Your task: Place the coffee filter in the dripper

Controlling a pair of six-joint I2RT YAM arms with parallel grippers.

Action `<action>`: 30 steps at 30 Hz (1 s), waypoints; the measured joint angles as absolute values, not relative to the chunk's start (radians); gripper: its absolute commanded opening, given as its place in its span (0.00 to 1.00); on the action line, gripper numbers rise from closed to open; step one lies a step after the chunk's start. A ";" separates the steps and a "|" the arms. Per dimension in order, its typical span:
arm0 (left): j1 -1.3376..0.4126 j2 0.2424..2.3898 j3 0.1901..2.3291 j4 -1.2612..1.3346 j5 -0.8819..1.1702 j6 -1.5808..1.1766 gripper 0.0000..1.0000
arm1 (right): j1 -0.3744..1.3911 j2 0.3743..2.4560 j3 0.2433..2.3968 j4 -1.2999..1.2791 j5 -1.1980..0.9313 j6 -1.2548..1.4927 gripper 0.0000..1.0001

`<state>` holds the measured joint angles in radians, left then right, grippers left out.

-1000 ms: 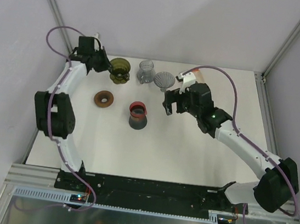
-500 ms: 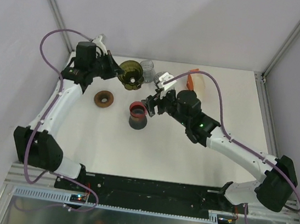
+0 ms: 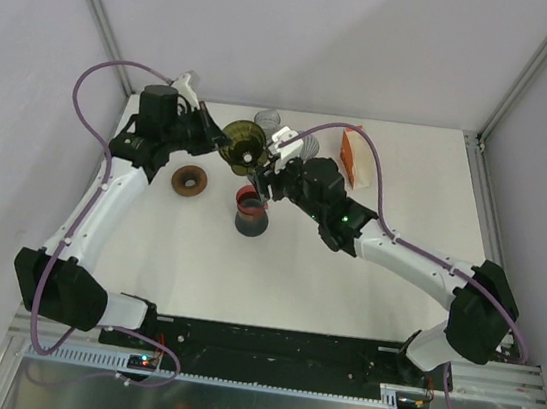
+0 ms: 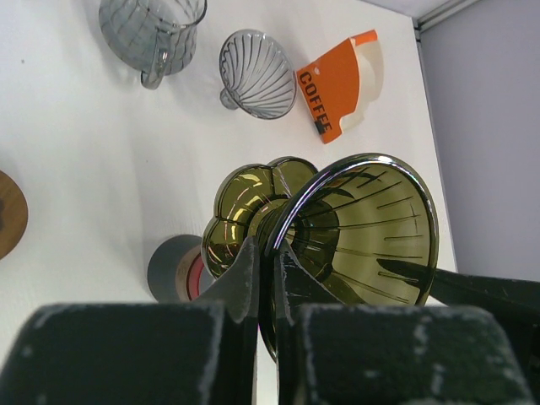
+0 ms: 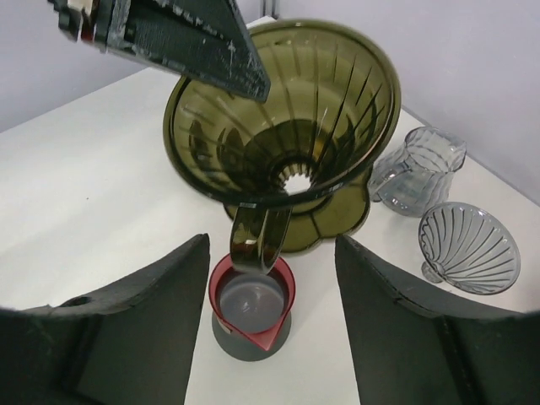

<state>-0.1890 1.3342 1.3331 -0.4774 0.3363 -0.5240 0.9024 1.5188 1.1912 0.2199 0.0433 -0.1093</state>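
An olive-green glass dripper [image 3: 244, 143] hangs tilted in the air, with my left gripper [image 3: 223, 142] shut on its rim. The left wrist view shows that rim pinched between the fingers of the left gripper [image 4: 267, 245], the dripper's [image 4: 363, 228] cone opening to the right. My right gripper [image 5: 272, 246] is open, its jaws standing on either side of the dripper's handle [image 5: 257, 240] without touching it. White coffee filters [image 4: 369, 74] sit in an orange box marked COFFEE [image 4: 333, 89] lying on the table at the back right [image 3: 350, 158].
A grey server with a red rim [image 5: 251, 308] stands on the table just below the held dripper. A brown ring [image 3: 191, 181] lies to its left. A clear glass jug [image 4: 152, 34] and a clear ribbed dripper [image 4: 257, 74] stand at the back.
The left arm has lifted the green dripper from the back left and carried it right, over the server. The right arm swung left to it, and its jaws have narrowed.
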 measured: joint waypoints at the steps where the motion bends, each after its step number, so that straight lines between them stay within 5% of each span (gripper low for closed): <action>1: -0.192 1.334 1.327 -0.479 0.336 -0.524 0.00 | 0.902 1.526 1.196 0.224 0.047 -0.109 0.62; 12: -0.203 1.326 1.300 -0.484 0.321 -0.528 0.00 | 0.904 1.597 1.242 0.231 0.080 -0.117 0.44; 18: -0.207 1.325 1.290 -0.479 0.309 -0.543 0.00 | 0.904 1.613 1.245 0.228 0.080 -0.119 0.09; 22: -0.215 1.325 1.288 -0.477 0.292 -0.553 0.02 | 0.904 1.614 1.249 0.214 0.083 -0.147 0.01; 30: -0.223 1.324 1.288 -0.478 0.281 -0.503 0.46 | 0.845 1.614 1.254 0.187 -0.002 -0.123 0.00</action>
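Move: The green dripper, held by its rim in the left fingers, has its handle about 2 cm ahead and 2 cm left of the right hand, at its height. From the left hand, that handle is some 4 cm back and 7 cm right. The red-collared server stands about 3 cm ahead, 2 cm left and 18 cm below the right hand; the clear glass dripper is roughly 18 cm ahead, 8 cm right and 22 cm down. Right hand eases 3 cm forward and slightly down, pinching the dripper's handle, before the left fingers open. ##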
